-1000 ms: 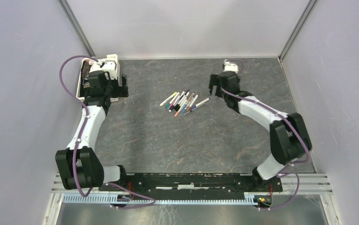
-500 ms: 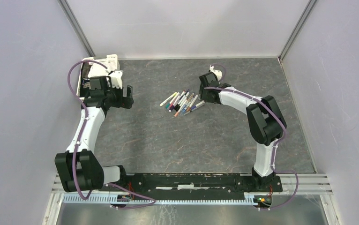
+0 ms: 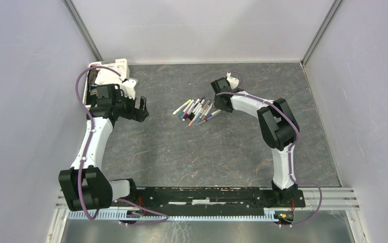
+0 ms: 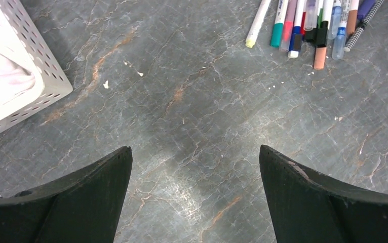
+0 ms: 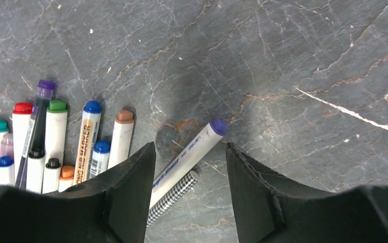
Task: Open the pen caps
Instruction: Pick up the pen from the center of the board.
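Observation:
A bunch of white-barrelled pens (image 3: 197,111) lies at the table's middle back, each with a coloured pen cap on. In the right wrist view the caps show red (image 5: 23,108), green (image 5: 57,106), blue (image 5: 92,107) and brown (image 5: 124,116). My right gripper (image 5: 191,147) is low over the bunch's right edge, open, its jaws straddling a white pen with a violet-blue cap (image 5: 218,126) and a checkered pen (image 5: 174,195). Gaps show beside the pens. My left gripper (image 4: 196,149) hangs wide open over bare table, left of the pens (image 4: 303,25).
A white perforated basket (image 3: 108,71) stands at the back left, just behind my left gripper (image 3: 142,109), and shows at the left edge (image 4: 25,66) of the left wrist view. Grey enclosure walls close in the table on three sides.
My right arm swung left from the back right onto the pens' right edge and its jaws narrowed. My left gripper shifted right, away from the basket, staying wide open.

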Available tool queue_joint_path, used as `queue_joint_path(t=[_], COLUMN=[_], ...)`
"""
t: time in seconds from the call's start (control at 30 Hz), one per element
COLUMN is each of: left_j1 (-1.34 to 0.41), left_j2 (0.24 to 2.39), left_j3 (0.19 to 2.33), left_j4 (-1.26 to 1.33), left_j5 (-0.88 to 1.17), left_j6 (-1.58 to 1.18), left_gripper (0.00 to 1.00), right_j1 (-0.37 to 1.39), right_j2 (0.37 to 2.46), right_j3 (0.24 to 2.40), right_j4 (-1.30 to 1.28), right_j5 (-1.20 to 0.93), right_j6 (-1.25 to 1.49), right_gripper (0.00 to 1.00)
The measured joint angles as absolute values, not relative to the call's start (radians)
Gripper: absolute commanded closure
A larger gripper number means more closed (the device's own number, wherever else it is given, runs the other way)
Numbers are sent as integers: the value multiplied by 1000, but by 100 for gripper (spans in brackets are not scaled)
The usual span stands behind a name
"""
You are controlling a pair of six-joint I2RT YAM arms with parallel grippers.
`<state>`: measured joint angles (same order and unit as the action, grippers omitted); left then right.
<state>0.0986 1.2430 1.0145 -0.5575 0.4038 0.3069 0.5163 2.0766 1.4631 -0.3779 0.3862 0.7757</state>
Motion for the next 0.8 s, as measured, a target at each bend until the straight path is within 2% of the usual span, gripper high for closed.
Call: queue_joint_path(t=[0.2, 0.37, 0.63, 0.73, 0.8], left_j1=[99, 99, 94, 92, 89], left_j2=[1240, 1238, 1238, 1237, 1236], left_j3=[1015, 1015, 1016, 1020, 1022], left_j4=[-587, -598, -616, -628, -635], left_j5=[437, 461, 486, 498, 501], left_j6=[339, 355, 374, 378, 385], left_gripper=[0, 0, 0, 0, 0], right_j1=[514, 508, 500, 496, 494], right_j2=[2112, 2115, 2118, 2118, 2119], right_j3=[1501, 1502, 1502, 1502, 1502], right_j4=[-383, -382, -377, -375, -373], right_j5=[399, 402, 401, 400, 395], right_j6=[803, 814, 834, 840, 843], right_gripper=[47, 59, 68, 74, 82])
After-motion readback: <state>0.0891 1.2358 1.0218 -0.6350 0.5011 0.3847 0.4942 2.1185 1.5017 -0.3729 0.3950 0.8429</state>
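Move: The purple-ended pen lies slantwise just under the open right fingers, its middle about 3 cm to their left, 1 cm back and 1 cm below, its purple end ahead and to the right. The striped pen is roughly 6 cm left and 5 cm back; the brown-capped marker 7 cm left and 1 cm back; the tall blue-capped marker 9 cm left, level. From the left hand the purple-ended pen is some 34 cm right, 11 cm ahead and 15 cm below. The purple-ended pen is caught near its far end by the right fingers, which close on it from both sides while the hand eases about 1.5 cm forward, sinks very slightly and turns some 5 degrees clockwise. The empty left hand drifts roughly 2.5 cm back and to the right, still open, turning slightly clockwise. ##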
